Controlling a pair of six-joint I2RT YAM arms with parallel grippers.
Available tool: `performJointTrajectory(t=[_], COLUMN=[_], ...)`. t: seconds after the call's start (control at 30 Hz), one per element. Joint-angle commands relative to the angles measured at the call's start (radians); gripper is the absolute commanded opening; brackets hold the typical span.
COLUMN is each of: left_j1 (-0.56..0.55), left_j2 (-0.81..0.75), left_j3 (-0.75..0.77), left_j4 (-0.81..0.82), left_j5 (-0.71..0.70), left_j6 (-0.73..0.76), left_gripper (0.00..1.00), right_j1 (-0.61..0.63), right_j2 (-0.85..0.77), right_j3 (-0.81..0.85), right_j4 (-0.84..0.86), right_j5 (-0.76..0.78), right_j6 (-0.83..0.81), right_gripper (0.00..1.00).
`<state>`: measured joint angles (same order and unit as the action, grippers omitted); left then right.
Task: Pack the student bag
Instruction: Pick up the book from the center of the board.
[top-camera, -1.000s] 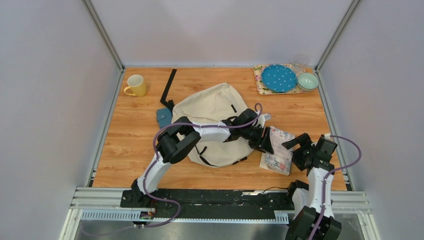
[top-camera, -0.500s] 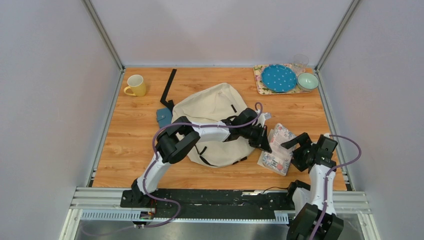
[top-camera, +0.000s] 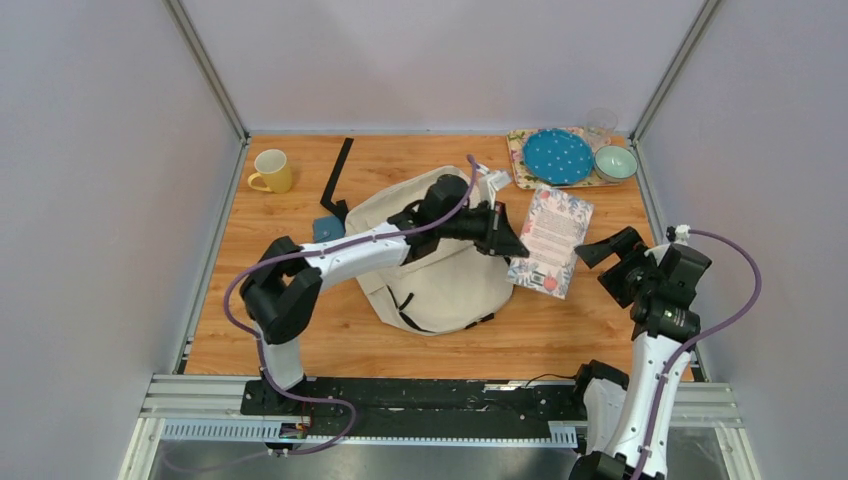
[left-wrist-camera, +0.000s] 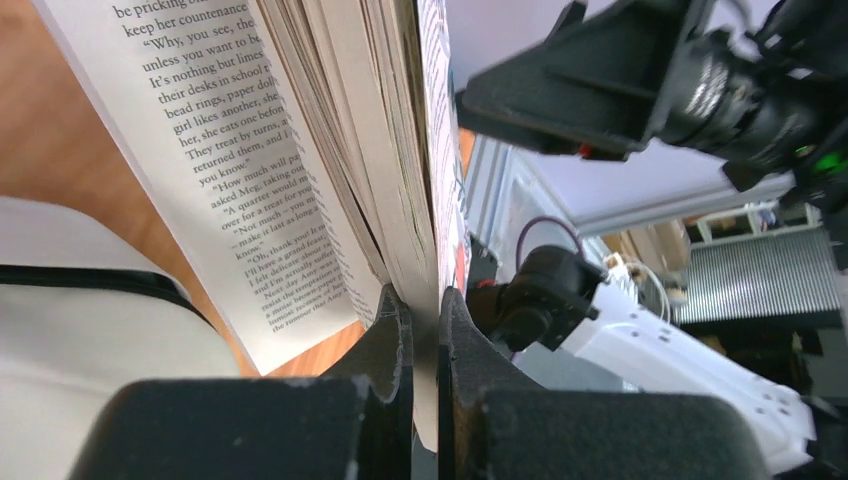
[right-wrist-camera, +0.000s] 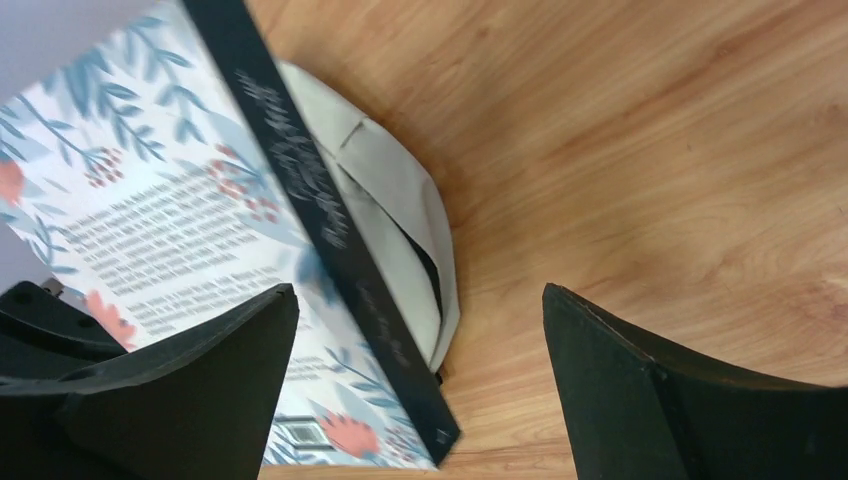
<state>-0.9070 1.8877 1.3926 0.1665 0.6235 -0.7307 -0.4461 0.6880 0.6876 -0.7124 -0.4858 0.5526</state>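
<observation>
The student bag (top-camera: 445, 290), a cream backpack with black straps, lies mid-table. My left arm reaches across it, and my left gripper (top-camera: 508, 242) is shut on the near edge of a floral-covered book (top-camera: 553, 238), which is lifted and tilted beside the bag's right side. In the left wrist view the gripper (left-wrist-camera: 424, 305) pinches the back cover and some of the pages, while the other book pages (left-wrist-camera: 250, 150) fan open. My right gripper (top-camera: 612, 257) stands open just right of the book. In its wrist view the gripper (right-wrist-camera: 418, 300) is wide apart, with the book (right-wrist-camera: 150, 200) and bag (right-wrist-camera: 390, 215) below.
A yellow mug (top-camera: 271, 170) stands at the back left. A black strap (top-camera: 338, 172) and a blue pouch (top-camera: 326, 232) lie left of the bag. At the back right a tray (top-camera: 520, 165) holds a blue plate (top-camera: 557, 156), a bowl (top-camera: 615, 162) and a glass (top-camera: 601, 124).
My left gripper shut on the book and raised it off the table, carrying it toward the back. The right arm lifted, its jaws still wide.
</observation>
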Motion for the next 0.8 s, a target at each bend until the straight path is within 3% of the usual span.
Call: performJointTrajectory(t=[0.0,0.23,0.37,0.77], left_j1=[0.051,0.071,0.077,0.091], left_j2=[-0.177,-0.251,-0.262,-0.253], left_j3=[-0.094,-0.179,-0.205,-0.299], left_j4=[0.275,0.395,0.467,0.839], left_j5=[0.051,0.099,0.148,0.303], left_j6=[-0.044,-0.082,-0.101,-0.297], left_gripper=[0.00,0.00,0.00,0.00], right_j1=[0.004,0.015,0.053,0.151], right_j2=[-0.054,-0.053,-0.035,0.044], right_j3=[0.078,0.072,0.033,0.013], right_j4=[-0.016,0.238,0.355,0.427], right_j5=[-0.088,-0.506,-0.525,-0.519], right_j6=[-0.010,0.130,0.158,0.133], right_gripper=[0.96,0.96,0.92,0.93])
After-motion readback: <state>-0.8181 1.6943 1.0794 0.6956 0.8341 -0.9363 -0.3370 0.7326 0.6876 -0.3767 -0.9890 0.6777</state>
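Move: My left hand already pinches the book by its left edge; the book's middle is about 6 cm to its right and 1 cm ahead, roughly level. From my empty, wide-open right hand, that middle is some 9 cm to the left and 1 cm ahead, near its height. The bag lies about 17 cm left of my left hand, 5 cm ahead and 15 cm below. The blue plate is some 27 cm ahead of my right hand, 3 cm left, 12 cm down. I bring my open right hand some 8 cm left and 8 cm up after the book, swinging it nearly 30 degrees counter-clockwise and raising its fingertips until they come around the spine edge, still open. My left hand keeps its pinch and lifts the book about 6 cm while carrying it 5 cm left over the bag, first slightly forward, then back, tipping its fingers up. ##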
